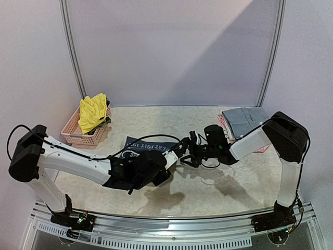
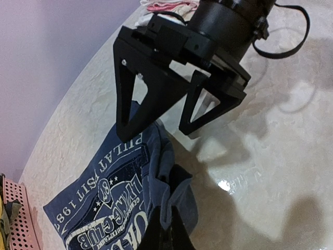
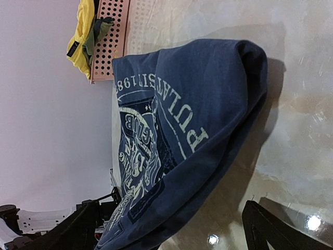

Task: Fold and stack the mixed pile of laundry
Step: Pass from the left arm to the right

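Observation:
A navy blue top [image 1: 150,146] with a pale printed logo lies crumpled at the table's middle. My left gripper [image 2: 167,235] is shut on a fold of its right edge, and the cloth bunches up there [image 2: 174,182]. My right gripper [image 2: 155,133] stands open just beyond that edge, facing the left one. In the right wrist view the top [image 3: 197,104] hangs between the wide-apart fingers [image 3: 78,229], with nothing pinched. A yellow garment [image 1: 92,112] is draped over the basket. Folded grey trousers [image 1: 244,121] rest on pink and white pieces [image 1: 223,124] at the back right.
A pink lattice basket [image 1: 78,134] stands at the back left, close to the navy top's far corner. The folded stack sits beside the right arm's elbow [image 1: 286,135]. A flat pale panel closes off the rear of the marble-patterned table [image 1: 208,192].

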Available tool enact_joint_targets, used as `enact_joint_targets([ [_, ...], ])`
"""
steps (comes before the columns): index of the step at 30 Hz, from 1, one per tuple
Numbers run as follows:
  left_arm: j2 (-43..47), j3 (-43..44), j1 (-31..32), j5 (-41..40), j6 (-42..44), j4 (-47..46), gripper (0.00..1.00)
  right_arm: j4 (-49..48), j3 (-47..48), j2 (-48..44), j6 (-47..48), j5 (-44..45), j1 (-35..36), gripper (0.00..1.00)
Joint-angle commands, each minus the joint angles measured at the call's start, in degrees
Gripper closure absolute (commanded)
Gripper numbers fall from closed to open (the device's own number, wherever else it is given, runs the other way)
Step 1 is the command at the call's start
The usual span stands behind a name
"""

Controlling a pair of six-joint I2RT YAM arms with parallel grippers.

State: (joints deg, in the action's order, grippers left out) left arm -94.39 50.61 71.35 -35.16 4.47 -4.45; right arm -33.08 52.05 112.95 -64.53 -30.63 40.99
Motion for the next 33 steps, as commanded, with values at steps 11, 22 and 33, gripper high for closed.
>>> enact_joint_targets([
  [11,4.30,-0.53,0.44,-0.13,-1.92,-1.83,1.00,-4.82,4.70,8.26,-5.31,-1.84,2.11,0.03],
  [22,2.57,1.76,1.76,-0.17,-2.79,-2.55,1.00,-8.81,6.07,12.40,-8.33,-1.73,2.15,0.17],
  [33,1.36,1.95,2.89,0.56,-3.86,-2.43,1.00,-10.16,6.93,14.06,-8.95,-1.26,2.07,0.41],
])
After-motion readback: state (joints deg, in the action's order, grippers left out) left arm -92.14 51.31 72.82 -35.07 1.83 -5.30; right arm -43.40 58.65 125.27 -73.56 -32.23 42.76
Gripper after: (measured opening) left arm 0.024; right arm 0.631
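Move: The navy shirt's raised right edge, which my right hand goes for, lies about 5 cm to its left, 1 cm ahead and 2 cm below. My left fingers, shut on a bunch of that shirt, are some 10 cm left of my right hand, 8 cm back and 5 cm higher; the shirt's printed body spreads around 15 cm left, 2 cm ahead, 6 cm below it. From my left hand the edge is about 9 cm ahead, 5 cm right, 7 cm lower. I slide my open right hand some 4 cm left and about 3 cm down, easing slightly forward, until its fingers straddle the shirt edge just beyond my left grip; in the second half they start closing, to roughly two thirds open. My left hand keeps its pinch on the bunch and lifts about 2.5 cm, drifting a little right and back towards the end. ##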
